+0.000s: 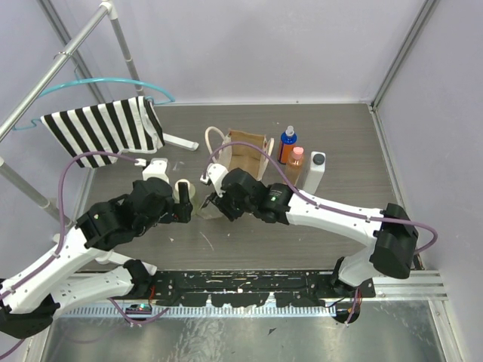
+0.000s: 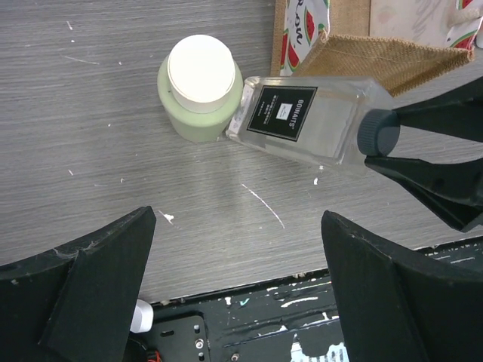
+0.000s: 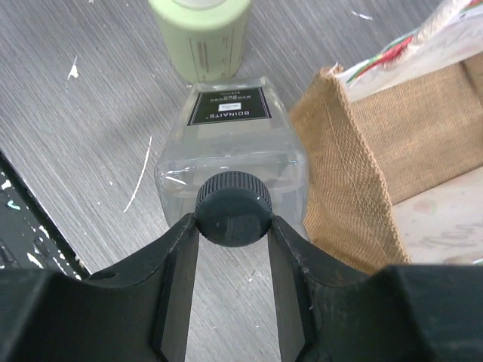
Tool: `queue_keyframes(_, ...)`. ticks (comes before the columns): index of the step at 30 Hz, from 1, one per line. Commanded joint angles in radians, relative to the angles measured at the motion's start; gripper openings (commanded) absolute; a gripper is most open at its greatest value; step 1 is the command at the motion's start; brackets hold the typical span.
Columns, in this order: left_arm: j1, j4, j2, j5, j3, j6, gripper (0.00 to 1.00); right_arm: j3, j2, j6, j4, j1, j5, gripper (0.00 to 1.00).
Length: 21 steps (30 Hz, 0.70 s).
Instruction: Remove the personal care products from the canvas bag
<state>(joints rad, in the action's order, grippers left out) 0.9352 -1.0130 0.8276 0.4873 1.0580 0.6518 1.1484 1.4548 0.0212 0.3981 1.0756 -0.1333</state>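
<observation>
My right gripper [image 3: 232,210] is shut on the dark cap of the clear bottle [image 3: 226,143], which tilts away from it just outside the canvas bag [image 3: 362,188]. The bottle's base end lies against the olive bottle with a cream cap [image 2: 200,87], which stands upright on the table. From above, the right gripper [image 1: 212,200] is in front of the tan bag [image 1: 245,151]. My left gripper [image 2: 238,222] hangs open over bare table near the olive bottle [image 1: 183,193]. Right of the bag stand the blue-capped orange bottle [image 1: 287,145], the pink-capped bottle [image 1: 296,164] and the white bottle [image 1: 314,172].
A black-and-white striped cloth [image 1: 106,128] hangs on a teal hanger from a metal rack at the back left. A black mounting rail [image 1: 249,286] runs along the near table edge. Grey walls close the back and right sides.
</observation>
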Motion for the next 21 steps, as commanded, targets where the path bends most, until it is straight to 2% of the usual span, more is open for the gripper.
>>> queue_keyframes(1,0.002,-0.017,-0.017,0.029,0.013,-0.006,0.99,0.114,0.007,0.058,-0.071,-0.015,-0.033,0.22)
queue_keyframes(12,0.003,-0.003,-0.011,0.032,0.009,-0.017,0.99,0.237,0.107,0.104,-0.078,-0.022,-0.037,0.24)
queue_keyframes(15,0.004,-0.005,-0.014,0.038,0.012,-0.022,0.99,0.267,0.137,0.119,-0.084,-0.022,-0.045,0.3)
queue_keyframes(16,0.003,-0.004,-0.016,0.04,0.015,-0.024,0.99,0.276,0.148,0.123,-0.087,-0.024,-0.049,0.34)
queue_keyframes(19,0.001,-0.009,-0.023,0.05,0.023,-0.027,0.99,0.301,0.173,0.123,-0.105,-0.024,-0.075,0.69)
queue_keyframes(20,0.002,-0.013,-0.026,0.055,0.028,-0.029,0.99,0.306,0.175,0.123,-0.114,-0.023,-0.11,0.78)
queue_keyframes(21,0.003,-0.017,-0.03,0.061,0.031,-0.029,0.99,0.308,0.172,0.123,-0.128,-0.024,-0.121,0.82)
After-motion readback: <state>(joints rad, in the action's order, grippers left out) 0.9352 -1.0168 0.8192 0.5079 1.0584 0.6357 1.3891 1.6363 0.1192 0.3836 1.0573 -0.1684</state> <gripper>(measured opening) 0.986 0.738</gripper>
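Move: The right fingers already pinch the cap of the clear bottle, which leans back towards them. Its middle lies about 3 cm ahead, 4 cm left and 8 cm below the hand. The green bottle stands roughly 5 cm ahead and 10 cm left, just past the clear bottle's base; the canvas bag's middle is some 13 cm ahead and 8 cm right, both about 10 cm lower. From the left hand, the clear bottle is about 7 cm ahead, 5 cm right and 14 cm below. Forward and left in equal parts, rising some 3 cm, the right hand travels about 7 cm and swings the clear bottle's cap up over its base towards the green bottle, the fingertips tipping slightly upward. Only at the end do the fingers spread, letting go of the cap between them. ##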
